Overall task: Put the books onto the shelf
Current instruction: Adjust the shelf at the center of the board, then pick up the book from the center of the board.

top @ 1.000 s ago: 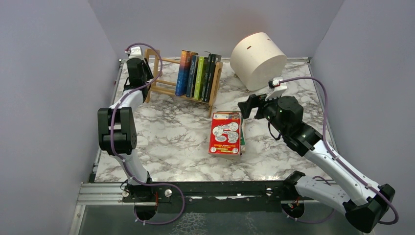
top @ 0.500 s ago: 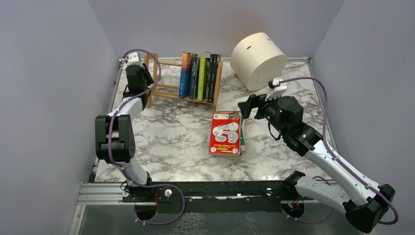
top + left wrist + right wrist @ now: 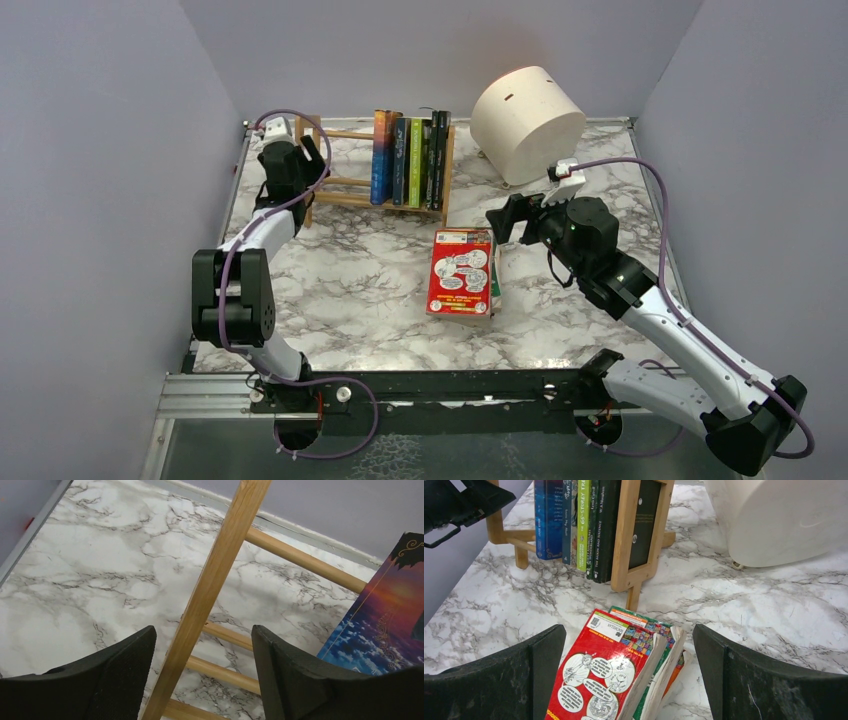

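Note:
The light-wood shelf (image 3: pixel 335 188) stands at the back of the table, with several books (image 3: pixel 411 160) upright in its right half. My left gripper (image 3: pixel 311 158) is at the shelf's left end. In the left wrist view its jaws (image 3: pixel 202 645) are open on either side of the end post (image 3: pixel 216 577), with gaps on both sides. A blue-covered book (image 3: pixel 380 630) shows to the right. A stack of books with a red cover on top (image 3: pixel 461 272) lies flat in front of the shelf. My right gripper (image 3: pixel 506 222) hovers open above the stack (image 3: pixel 599 675), holding nothing.
A cream cylindrical drum (image 3: pixel 527 118) lies on its side at the back right, close to the shelf's right end (image 3: pixel 640 535). Grey walls enclose the marble table (image 3: pixel 340 290) on three sides. The left arm's cable loops over the shelf's left end.
The shelf has swung from skewed to square with the back wall. My left gripper has opened off the end post. The right arm has not moved.

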Robot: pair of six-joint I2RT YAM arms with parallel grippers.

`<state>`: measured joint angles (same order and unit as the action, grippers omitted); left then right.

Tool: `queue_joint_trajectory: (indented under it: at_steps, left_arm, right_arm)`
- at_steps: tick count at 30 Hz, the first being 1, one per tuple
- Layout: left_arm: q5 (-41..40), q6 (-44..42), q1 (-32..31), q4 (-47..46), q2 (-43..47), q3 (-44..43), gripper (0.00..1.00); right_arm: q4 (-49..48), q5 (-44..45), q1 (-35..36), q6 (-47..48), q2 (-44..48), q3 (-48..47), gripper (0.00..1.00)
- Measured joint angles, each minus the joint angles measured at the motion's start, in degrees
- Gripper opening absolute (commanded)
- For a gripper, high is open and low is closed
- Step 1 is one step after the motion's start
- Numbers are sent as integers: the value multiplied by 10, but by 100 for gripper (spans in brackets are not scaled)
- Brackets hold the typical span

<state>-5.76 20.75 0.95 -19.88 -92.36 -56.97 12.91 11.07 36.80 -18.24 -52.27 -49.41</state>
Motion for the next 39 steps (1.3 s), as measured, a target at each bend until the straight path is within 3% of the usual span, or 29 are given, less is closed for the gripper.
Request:
queue_joint_trajectory:
  at_steps: [8, 13, 18, 29, 39]
  left_arm:
    - [-76, 38, -8, 49, 31, 17, 66]
    - [-111, 73, -8, 71, 121, 48, 65]
    - [-84, 93, -23, 104, 241, 71, 62]
    - [26, 139, -232, 153, 435, 222, 60]
    - [-38, 172, -393, 175, 426, 277, 63]
  right_arm:
    - [2, 0, 0, 0, -1, 0, 97]
    - [21, 10, 0, -9, -9, 0, 97]
    - [63, 30, 0, -30, -8, 16, 97]
    - [137, 28, 0, -69, 45, 92, 95]
    - [142, 16, 0, -81, -6, 113, 95]
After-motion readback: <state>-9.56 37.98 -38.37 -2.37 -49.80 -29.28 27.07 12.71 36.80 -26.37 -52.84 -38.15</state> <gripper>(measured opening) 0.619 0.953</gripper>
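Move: The left hand's open fingers straddle the shelf's left post. From this hand, the row of books on the shelf is about 22 cm to the right and 2 cm back. The red book's stack is some 34 cm right, 26 cm back and 13 cm below. From the right hand, that stack is about 7 cm left, 5 cm back and 22 cm below. The white drum is roughly 25 cm ahead of the right hand and 7 cm to its right. The left fingers, already open, come free of the shelf's left post. The hand draws back and rises about 10 cm, then swings right and sinks towards the left side of the red book's stack, turning some 30 degrees clockwise. The wide-open right hand sinks about 14 cm beside the stack's right edge, easing back and slightly right while its fingers tip down. ##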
